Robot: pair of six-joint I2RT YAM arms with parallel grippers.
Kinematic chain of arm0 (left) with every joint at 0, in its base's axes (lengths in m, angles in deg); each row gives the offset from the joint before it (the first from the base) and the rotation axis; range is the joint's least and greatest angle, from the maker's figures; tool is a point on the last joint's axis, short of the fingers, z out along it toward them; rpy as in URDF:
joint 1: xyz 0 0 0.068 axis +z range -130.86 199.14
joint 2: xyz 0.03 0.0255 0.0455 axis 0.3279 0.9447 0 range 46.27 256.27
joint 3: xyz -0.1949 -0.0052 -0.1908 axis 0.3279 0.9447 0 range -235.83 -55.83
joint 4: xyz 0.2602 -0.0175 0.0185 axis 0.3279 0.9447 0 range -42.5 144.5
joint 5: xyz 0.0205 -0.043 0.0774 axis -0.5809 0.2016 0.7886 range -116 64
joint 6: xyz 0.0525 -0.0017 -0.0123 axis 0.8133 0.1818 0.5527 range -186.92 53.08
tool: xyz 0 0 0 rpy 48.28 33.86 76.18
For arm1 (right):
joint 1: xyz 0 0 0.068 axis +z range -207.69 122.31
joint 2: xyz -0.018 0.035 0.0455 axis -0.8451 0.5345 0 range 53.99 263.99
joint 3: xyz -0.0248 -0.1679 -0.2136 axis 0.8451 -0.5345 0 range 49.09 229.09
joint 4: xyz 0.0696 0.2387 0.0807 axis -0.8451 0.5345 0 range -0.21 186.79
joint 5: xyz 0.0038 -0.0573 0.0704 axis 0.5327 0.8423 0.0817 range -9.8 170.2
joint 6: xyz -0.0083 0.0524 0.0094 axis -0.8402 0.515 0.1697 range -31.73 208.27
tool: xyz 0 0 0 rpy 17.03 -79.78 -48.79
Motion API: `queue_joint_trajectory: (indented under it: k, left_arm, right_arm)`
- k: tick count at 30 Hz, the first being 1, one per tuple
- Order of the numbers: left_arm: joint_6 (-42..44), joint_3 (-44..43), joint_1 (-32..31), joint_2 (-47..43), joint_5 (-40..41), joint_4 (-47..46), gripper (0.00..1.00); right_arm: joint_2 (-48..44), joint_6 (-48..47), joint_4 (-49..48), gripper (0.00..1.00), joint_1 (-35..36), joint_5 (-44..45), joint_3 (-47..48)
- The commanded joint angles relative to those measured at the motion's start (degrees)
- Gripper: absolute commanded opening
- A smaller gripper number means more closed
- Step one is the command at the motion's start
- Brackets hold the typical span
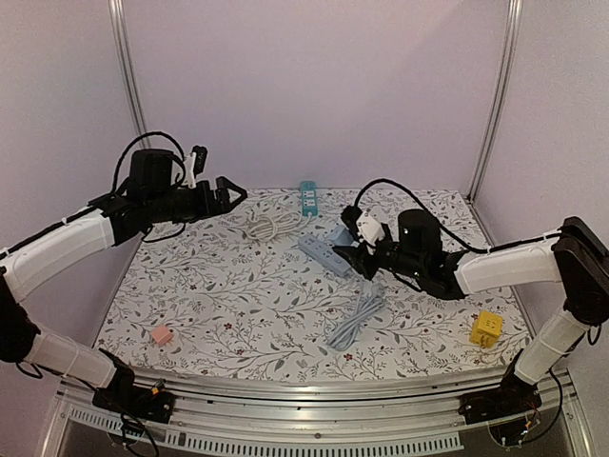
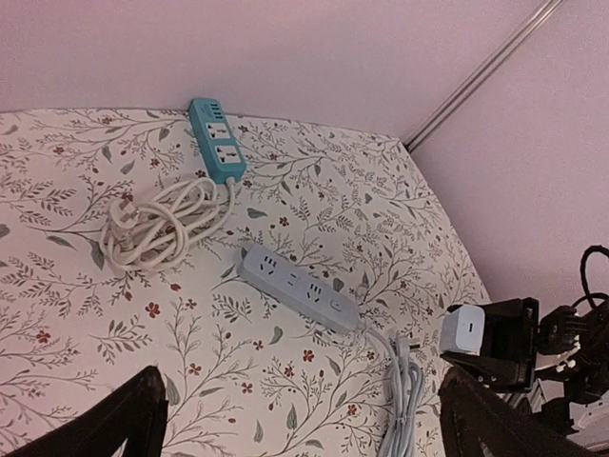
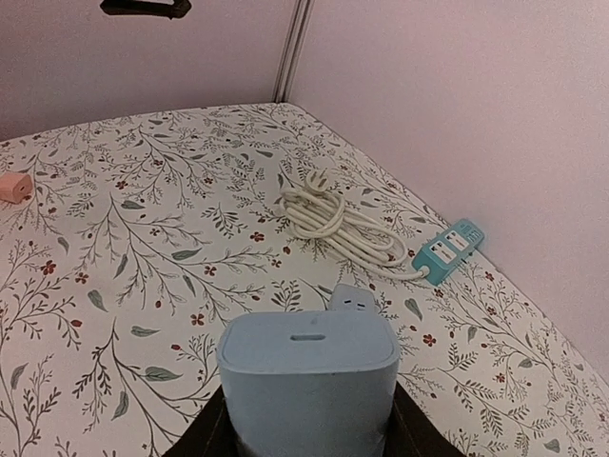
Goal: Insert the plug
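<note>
My right gripper point(image 1: 364, 249) is shut on a pale square plug point(image 1: 369, 229), holding it in the air well above the grey power strip point(image 1: 324, 253). In the right wrist view the plug point(image 3: 309, 376) fills the space between the dark fingers, and only the tip of the strip point(image 3: 352, 300) shows behind it. My left gripper point(image 1: 228, 193) hangs open and empty, high at the back left. Its view looks down on the whole grey strip point(image 2: 298, 287), with the held plug point(image 2: 465, 328) at the right.
A teal power strip point(image 1: 308, 198) lies at the back wall, its coiled white cord point(image 1: 273, 226) beside it. The grey strip's bundled cord point(image 1: 357, 319) runs toward the front. A yellow cube point(image 1: 486, 328) sits front right and a small pink piece point(image 1: 162, 334) front left.
</note>
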Motion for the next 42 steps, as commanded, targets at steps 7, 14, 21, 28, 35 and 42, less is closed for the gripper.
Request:
queue_joint_trajectory:
  k: [7, 14, 21, 28, 35, 42]
  left_arm:
    - [2.27, -8.19, -8.28, 9.11, -8.49, 6.94, 0.96]
    - [6.97, -12.32, -13.20, 14.54, -8.92, 9.19, 0.92]
    - [10.16, -16.88, -17.90, 18.34, -7.76, 10.61, 0.89]
    - [10.67, -18.57, -20.76, 21.70, -6.17, 9.67, 0.85]
    - [10.69, -19.05, -22.46, 23.39, -4.71, 9.08, 0.82]
    - [10.20, -19.27, -23.13, 24.79, -3.66, 8.74, 0.71]
  right_arm:
    - [-3.91, -2.88, -12.97, 0.00, -0.08, -6.37, -7.77]
    - [-5.06, -3.07, -9.24, 0.00, -0.04, -12.10, -6.39]
    - [-2.74, -2.35, -4.71, 0.00, 1.32, -8.70, -2.47]
    - [-1.63, -2.97, -1.88, 0.00, 2.95, -6.36, -0.27]
    - [0.81, -4.11, -0.06, 0.00, 4.92, -2.41, 2.10]
    - [1.64, -4.16, 0.06, 0.00, 6.42, -0.82, 2.98]
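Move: The light-blue plug block, already between the right fingers, lies some 26 cm right of the left hand, 3 cm nearer the base and 8 cm lower; the power strip is 22 cm right, 11 cm ahead and 22 cm below. From the right hand, the open left gripper is about 26 cm left, 3 cm ahead and 8 cm up; the strip is 14 cm ahead, 5 cm left and 14 cm down, and the cable bundle 9 cm back, 2 cm right, equally low. Rightward, back and down, the left hand sweeps in about 20 cm towards the plug block, yawing some 30 degrees clockwise and partly narrowing its open fingers to straddle the block. The right hand keeps its grip, drawing back about 4 cm with a slight counter-clockwise turn, then going about 4 cm left to meet the left hand. ##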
